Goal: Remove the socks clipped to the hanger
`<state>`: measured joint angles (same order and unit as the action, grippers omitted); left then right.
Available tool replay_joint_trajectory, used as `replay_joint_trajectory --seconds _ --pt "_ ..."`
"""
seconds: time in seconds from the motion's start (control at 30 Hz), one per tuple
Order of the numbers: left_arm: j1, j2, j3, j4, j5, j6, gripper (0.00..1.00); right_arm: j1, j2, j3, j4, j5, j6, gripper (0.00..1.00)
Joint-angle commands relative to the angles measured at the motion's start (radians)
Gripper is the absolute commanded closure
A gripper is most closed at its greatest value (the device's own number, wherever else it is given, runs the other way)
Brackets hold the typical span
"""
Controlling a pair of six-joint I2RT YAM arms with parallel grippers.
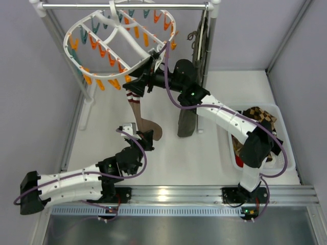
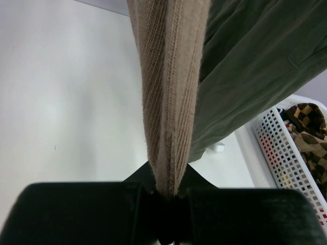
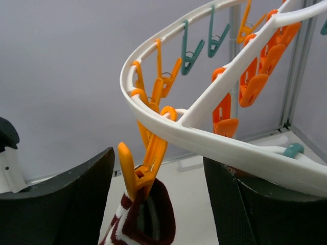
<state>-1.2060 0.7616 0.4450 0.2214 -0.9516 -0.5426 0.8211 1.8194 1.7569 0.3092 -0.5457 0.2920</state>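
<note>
A tan-brown sock (image 1: pixel 137 109) with a maroon and white striped cuff (image 3: pixel 145 222) hangs from an orange clip (image 3: pixel 144 159) on the white oval hanger (image 1: pixel 110 38), which hangs tilted from the rail. My left gripper (image 1: pixel 141 137) is shut on the sock's lower end (image 2: pixel 171 97), pulled taut. My right gripper (image 1: pixel 144 75) is open, its fingers (image 3: pixel 76 196) either side of the orange clip and cuff, just under the hanger frame (image 3: pixel 214 145). Argyle socks (image 1: pixel 261 118) lie in the white basket (image 1: pixel 280 153) at the right.
A long dark olive-grey garment (image 1: pixel 188 120) hangs from the metal rail (image 1: pixel 125 6) just right of the sock; it also shows in the left wrist view (image 2: pixel 250 66). The rack's white posts (image 1: pixel 210 46) stand on the white table. The basket also shows in the left wrist view (image 2: pixel 276 148).
</note>
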Motion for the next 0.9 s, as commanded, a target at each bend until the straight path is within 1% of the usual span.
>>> replay_joint_trajectory --seconds 0.0,0.07,0.1,0.13,0.2,0.3,0.33,0.5,0.6,0.63,0.7,0.73,0.8,0.87 --pt "-0.006 -0.005 0.034 -0.002 0.034 -0.016 1.00 -0.016 0.015 0.067 0.119 -0.054 0.025 0.33" --pt "-0.006 -0.002 0.035 -0.002 0.040 -0.016 1.00 -0.020 0.020 0.067 0.140 -0.065 0.054 0.35" --pt "-0.006 0.002 0.037 -0.001 0.042 -0.014 1.00 -0.020 0.021 0.070 0.149 -0.066 0.061 0.38" --pt "-0.004 0.002 0.037 -0.002 0.043 -0.014 1.00 -0.023 0.027 0.073 0.151 -0.065 0.067 0.43" --pt "-0.006 0.004 0.038 -0.002 0.043 -0.013 1.00 -0.023 0.035 0.085 0.153 -0.071 0.075 0.46" --pt "-0.006 0.002 0.037 -0.002 0.039 -0.011 1.00 -0.023 0.040 0.092 0.154 -0.068 0.087 0.55" --pt "-0.006 0.002 0.037 -0.001 0.036 -0.011 1.00 -0.023 0.040 0.092 0.157 -0.063 0.087 0.60" --pt "-0.006 0.010 0.044 -0.001 0.033 -0.003 1.00 -0.022 0.043 0.084 0.183 -0.059 0.113 0.61" --pt "-0.006 0.013 0.044 -0.001 0.031 -0.002 1.00 -0.023 0.041 0.079 0.192 -0.053 0.118 0.65" --pt "-0.006 0.012 0.044 -0.001 0.030 -0.002 1.00 -0.022 0.041 0.078 0.192 -0.053 0.121 0.70" --pt "-0.006 0.015 0.047 -0.001 0.031 -0.002 1.00 -0.023 0.037 0.069 0.206 -0.053 0.128 0.74" --pt "-0.006 0.015 0.047 -0.001 0.028 -0.002 1.00 -0.023 0.037 0.066 0.211 -0.051 0.131 0.80" --pt "-0.006 0.013 0.046 -0.001 0.028 -0.002 1.00 -0.023 0.034 0.056 0.222 -0.049 0.139 0.84" --pt "-0.006 0.015 0.044 -0.002 0.027 -0.005 1.00 -0.023 0.031 0.049 0.222 -0.042 0.142 0.93"
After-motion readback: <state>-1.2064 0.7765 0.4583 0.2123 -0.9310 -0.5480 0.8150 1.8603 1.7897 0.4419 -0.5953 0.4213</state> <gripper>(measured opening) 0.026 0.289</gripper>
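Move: The orange clip that holds the sock is already between the right hand's open fingers, about 1 cm back, 1 cm left and 1 cm above the hand point. The sock's cuff hangs about 5 cm below that clip, the white hanger rim runs some 4 cm above it, and the next orange clip stands around 5 cm to its left. From the left hand, which holds the sock's lower part, the clip is some 9 cm forward, 6 cm left and 19 cm up. The right fingers, reaching left below the hanger rim, close from both sides onto the orange clip and squeeze its legs together, their gap going from wide to about a third open. Meanwhile the hand rises about 2 cm, its fingertips tilting up some 5 degrees. The left hand stays put and keeps its pinch on the sock. ##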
